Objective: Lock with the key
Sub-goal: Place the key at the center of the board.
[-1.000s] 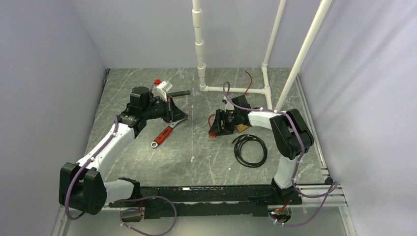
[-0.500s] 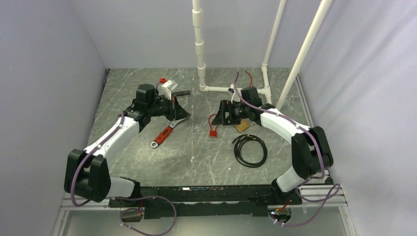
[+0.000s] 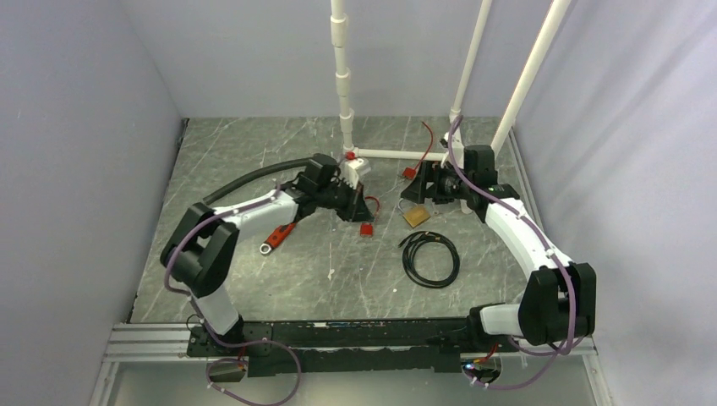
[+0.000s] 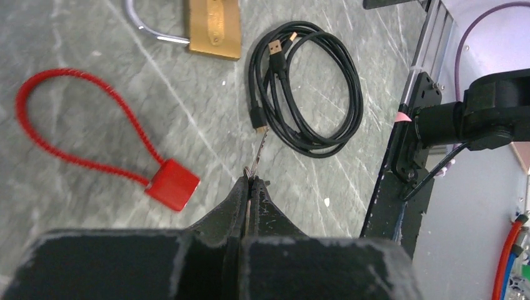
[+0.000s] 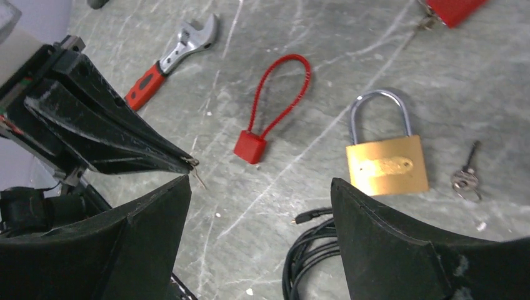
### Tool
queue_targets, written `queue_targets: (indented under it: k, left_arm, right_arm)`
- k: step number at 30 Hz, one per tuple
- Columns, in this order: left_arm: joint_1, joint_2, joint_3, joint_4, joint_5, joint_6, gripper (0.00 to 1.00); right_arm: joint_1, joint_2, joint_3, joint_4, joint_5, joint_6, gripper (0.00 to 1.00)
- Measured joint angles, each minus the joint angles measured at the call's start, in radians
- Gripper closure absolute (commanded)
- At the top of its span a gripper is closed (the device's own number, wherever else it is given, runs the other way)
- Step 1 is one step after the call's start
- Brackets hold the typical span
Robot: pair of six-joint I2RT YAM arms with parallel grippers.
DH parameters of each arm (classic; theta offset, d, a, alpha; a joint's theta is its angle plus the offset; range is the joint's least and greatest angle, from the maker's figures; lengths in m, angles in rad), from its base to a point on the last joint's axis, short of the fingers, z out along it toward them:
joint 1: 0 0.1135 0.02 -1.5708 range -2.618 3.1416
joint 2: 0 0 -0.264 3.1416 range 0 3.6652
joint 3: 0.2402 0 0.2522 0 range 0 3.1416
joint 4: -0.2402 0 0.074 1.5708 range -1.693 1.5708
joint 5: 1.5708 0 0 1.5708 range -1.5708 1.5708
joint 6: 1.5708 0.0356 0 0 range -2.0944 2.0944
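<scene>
The brass padlock [image 3: 415, 216] [image 5: 386, 164] [image 4: 214, 28] lies flat on the grey table, shackle pointing away from the arms. My left gripper [image 3: 359, 207] [image 4: 253, 181] hovers left of it, shut on a thin metal key [image 4: 257, 156] [image 5: 199, 178] that sticks out past the fingertips, edge-on. My right gripper [image 3: 414, 186] [image 5: 260, 181] hangs behind the padlock, open and holding nothing. A second small key [image 5: 465, 178] on a ring lies just right of the padlock.
A red cable lock [image 3: 368, 228] [image 5: 250, 147] [image 4: 172, 184] lies below the left gripper. A coiled black USB cable [image 3: 429, 258] [image 4: 306, 87] sits nearer the arms, a red-handled wrench [image 3: 279, 235] [image 5: 172, 59] to the left. White pipes [image 3: 397, 154] stand behind.
The left arm swung right from the wrench area to the table's middle, still shut. The right gripper pulled back toward the pipes and opened wider, leaving the red cable lock on the table.
</scene>
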Motion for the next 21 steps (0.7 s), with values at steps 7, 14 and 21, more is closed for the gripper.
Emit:
queue_targets:
  k: [7,14,21]
  left_arm:
    - [-0.065,0.188,0.146,0.007,-0.023,0.027,1.0]
    - [-0.062,0.308,0.196,-0.005,-0.066,0.045,0.91]
    - [-0.074,0.338,0.237,-0.043,-0.11,0.075,0.69]
  right_arm:
    - [-0.039,-0.024,-0.03,-0.031,0.024,-0.01,0.16]
    - [-0.043,-0.027,-0.03,-0.041,0.029,-0.022,0.17]
    - [-0.044,0.002,-0.024,-0.034,0.029,-0.021,0.19]
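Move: The key is still pinched in the left fingers, and its spot on the board is about 3 cm ahead, 5 cm to the right and 10 cm below them. The red cable lock's body lies some 1 cm ahead and 2 cm right of that hand, the brass padlock about 4 cm ahead and 13 cm right, and the coiled cable 6 cm back and 18 cm right, all on the board. From the right hand, the spot is roughly 9 cm left, 1 cm back and 15 cm below. The key is carried by the left hand down about 8 cm and right some 4 to 5 cm, with about 3 cm forward, the sideways part coming first. It goes to the board just right of the red lock's body, the hand tilting about 10 degrees. Near the bottom the fingers part to roughly a quarter open and let go of the key. The right hand, empty and open, shifts about 2 cm right and slightly down. ##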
